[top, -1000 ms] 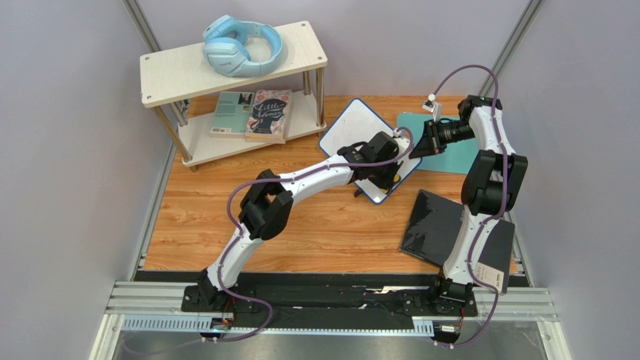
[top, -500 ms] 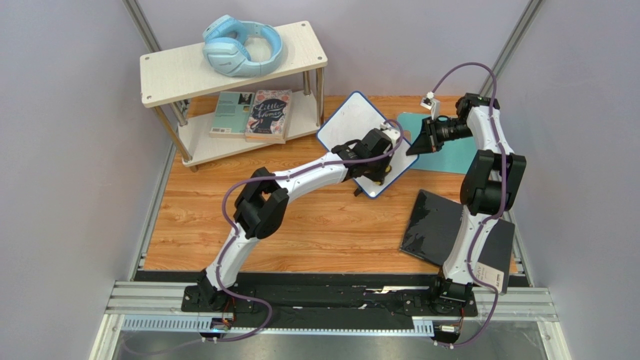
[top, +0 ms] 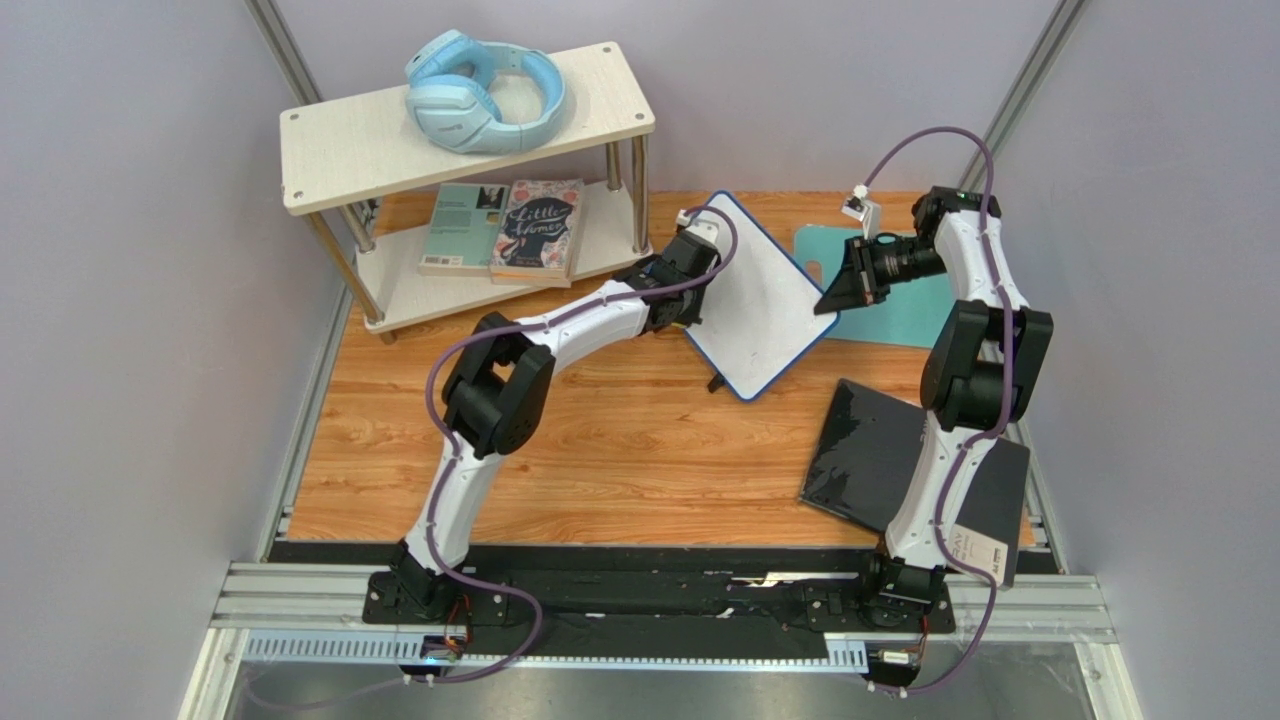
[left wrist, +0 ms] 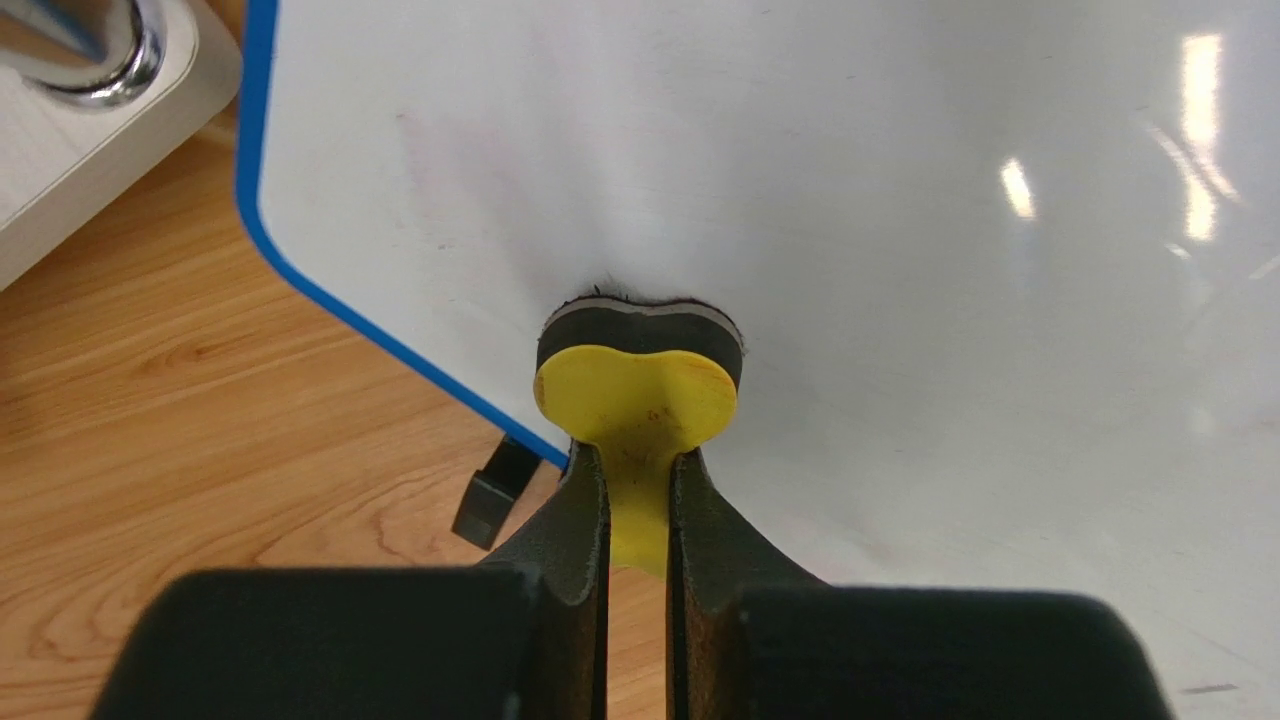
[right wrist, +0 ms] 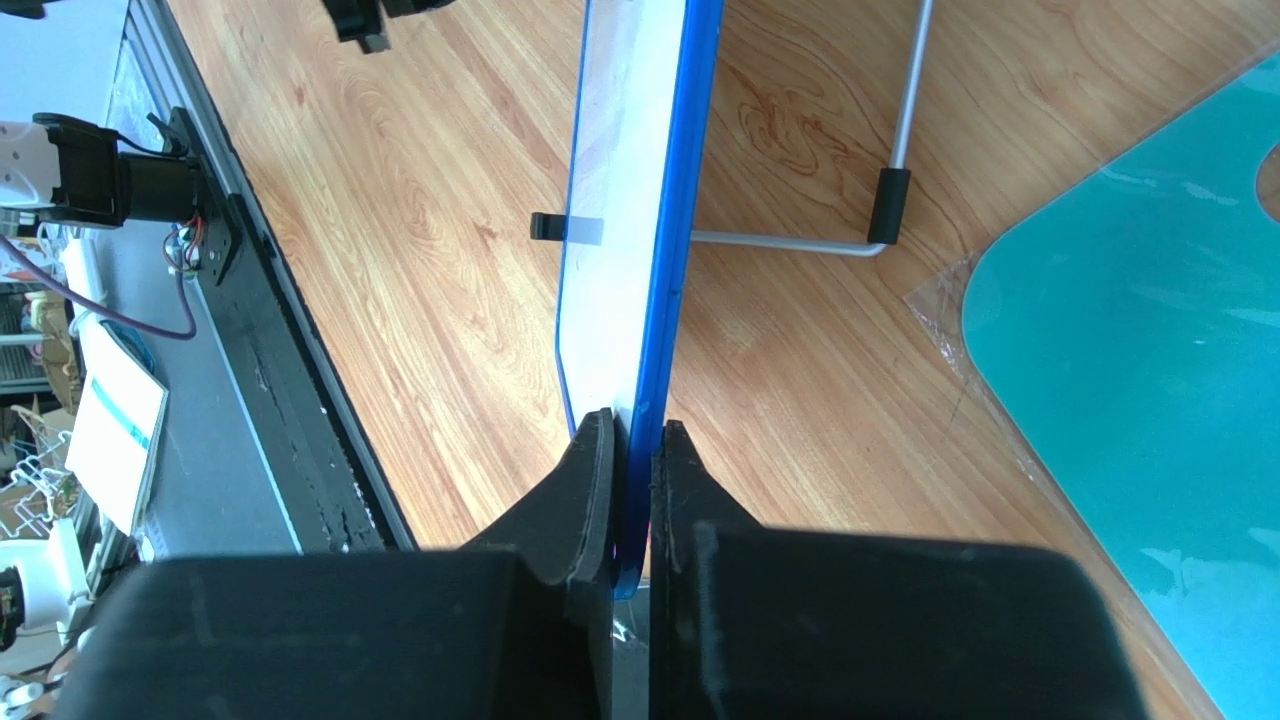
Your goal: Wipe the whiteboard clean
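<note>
The whiteboard is white with a thin blue frame and stands tilted on the wooden table. No writing shows on its face. My left gripper is shut on a yellow eraser, whose dark felt pad presses the board near its lower left edge. In the top view the left gripper is at the board's left edge. My right gripper is shut on the board's blue frame at its right corner, also seen from above. A black stand foot shows below the board.
A two-level shelf with blue headphones on top and books below stands at the back left. A teal mat lies behind the right gripper. A black glossy panel lies at the right front.
My left gripper has swept the eraser from the board's right part across to its left edge. The board has turned a little. The right gripper has kept its hold.
</note>
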`<state>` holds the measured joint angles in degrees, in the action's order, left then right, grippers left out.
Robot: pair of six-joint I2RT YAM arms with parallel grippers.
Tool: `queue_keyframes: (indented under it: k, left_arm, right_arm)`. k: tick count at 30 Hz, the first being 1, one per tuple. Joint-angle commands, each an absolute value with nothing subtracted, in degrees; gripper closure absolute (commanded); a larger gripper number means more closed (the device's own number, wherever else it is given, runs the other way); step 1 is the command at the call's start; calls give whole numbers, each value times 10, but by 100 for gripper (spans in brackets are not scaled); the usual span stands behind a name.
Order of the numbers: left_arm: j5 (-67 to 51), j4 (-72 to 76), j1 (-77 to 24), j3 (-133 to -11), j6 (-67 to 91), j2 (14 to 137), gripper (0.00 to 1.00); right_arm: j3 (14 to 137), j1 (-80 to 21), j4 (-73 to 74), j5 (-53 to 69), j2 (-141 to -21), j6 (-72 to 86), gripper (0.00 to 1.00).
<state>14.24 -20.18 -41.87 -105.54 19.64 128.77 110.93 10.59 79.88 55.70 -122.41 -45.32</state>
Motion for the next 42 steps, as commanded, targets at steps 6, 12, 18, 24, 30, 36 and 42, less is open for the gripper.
queue_keyframes:
  k: [6,12,18,24,30,36,42]
  left_arm:
    - [170,-166,-419,-934,218,1170,100]
    - [187,-150,-419,-867,224,1101,100]
    - [216,-156,-419,-829,222,1043,100]
    - [243,-176,-420,-775,241,998,100]
    - [218,-178,-419,-710,264,958,100]
    - [191,-165,-420,-670,276,930,100]
    - [164,-170,-420,-655,284,924,100]
  right_arm:
    - [1124,98,955,463,-1187,-519,100]
    - [1078,97,955,458,-1168,-530,100]
    - [1085,86,955,472,-1176,-512,100]
    - [1132,78,954,480,-1200,-479,99]
    - [1156,77,954,486,-1208,-460,99]
    - [1158,77,954,490,-1209,-446,100]
    - [1171,77,954,491,-1218,-429,100]
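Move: The left hand already holds the eraser against the lower-left part of the whiteboard; the bare tabletop it goes over lies about 11 cm back, 11 cm left and 8 below. From this hand the whiteboard's middle is some 3 cm ahead, 7 right and 2 above, and the shelf corner about 9 ahead, 7 left and 5 below. The right hand pinches the board's right corner, the board's middle 12 cm to its left, 1 ahead and 5 below. Left carries the eraser about 16 cm back-left off the whiteboard, over bare tabletop; right still pinches its corner. ##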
